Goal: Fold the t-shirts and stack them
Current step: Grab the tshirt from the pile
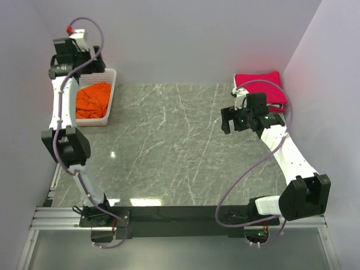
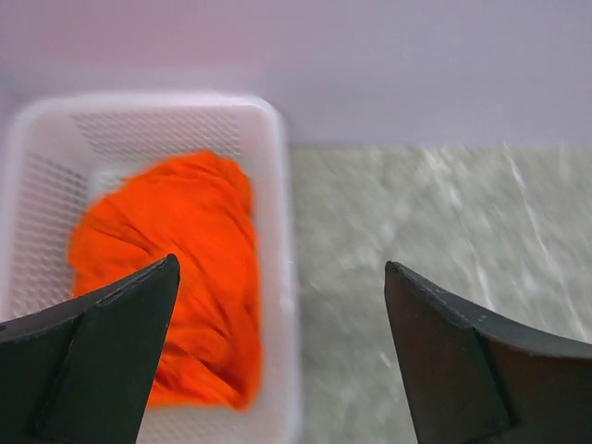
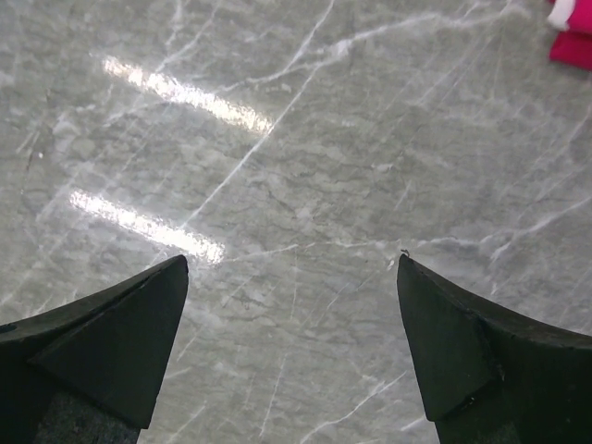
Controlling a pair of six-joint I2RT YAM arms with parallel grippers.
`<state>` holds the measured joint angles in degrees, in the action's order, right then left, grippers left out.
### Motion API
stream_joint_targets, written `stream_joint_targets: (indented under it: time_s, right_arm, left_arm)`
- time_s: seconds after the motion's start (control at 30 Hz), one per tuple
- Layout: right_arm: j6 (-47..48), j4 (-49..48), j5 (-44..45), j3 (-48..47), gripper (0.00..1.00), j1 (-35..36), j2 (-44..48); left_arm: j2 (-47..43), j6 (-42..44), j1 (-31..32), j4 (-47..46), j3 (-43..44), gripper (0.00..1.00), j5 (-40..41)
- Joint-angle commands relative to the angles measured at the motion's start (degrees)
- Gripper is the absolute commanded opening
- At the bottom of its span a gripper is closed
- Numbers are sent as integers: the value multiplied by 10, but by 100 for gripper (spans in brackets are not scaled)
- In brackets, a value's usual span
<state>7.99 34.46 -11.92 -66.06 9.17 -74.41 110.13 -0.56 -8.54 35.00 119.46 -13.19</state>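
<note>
A crumpled orange t-shirt lies in the white mesh basket at the back left. My left gripper hangs high above the basket's right rim, open and empty. Folded crimson-pink t-shirts with a white layer sit stacked at the back right. In front of that stack and to its left, my right gripper hovers over bare marble, open and empty.
The grey marble table spreads between the basket and the stack. Pale walls close in on the left, back and right. The arm bases stand on a black rail at the near edge.
</note>
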Motion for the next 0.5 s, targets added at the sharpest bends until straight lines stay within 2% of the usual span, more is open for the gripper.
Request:
stream_joint_targets:
  time_s: [0.0,0.07,0.27,0.47]
  right_arm:
    - [7,7,-2,-29,100,-3,-21]
    - [8,10,-4,-35,100,-2,-30]
    - [8,16,-6,-44,100,-2,-68]
    - [10,20,-10,-47,100,-2,-87]
  left_arm:
    - [94,-30,-37,26,117,97,6]
    - [140,-22,-51,18,135,96,14]
    - [198,24,-61,-55,69,97,91]
    - [301,35,-66,-13,128,100,125]
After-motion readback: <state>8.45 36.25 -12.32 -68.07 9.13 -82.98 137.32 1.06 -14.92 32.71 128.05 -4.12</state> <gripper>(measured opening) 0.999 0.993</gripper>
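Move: The orange t-shirt lies crumpled in the white basket, its middle about 4 cm ahead of the left hand, 10 cm to its left and 27 cm below. The basket's middle is some 5 cm ahead and 12 cm left; its right rim stands 5 cm ahead, about level sideways with the hand and 22 cm below. From the right hand the t-shirt is roughly 24 cm ahead, 62 cm left and 15 cm lower. Swing the left gripper left about 11 cm and slightly forward over the basket, then plunge it some 20 cm towards the orange t-shirt, tipping the fingers further down and turning them a little counter-clockwise. Keep the fingers wide open. Let the right gripper, empty and open, sink about 4 cm towards the bare table. ##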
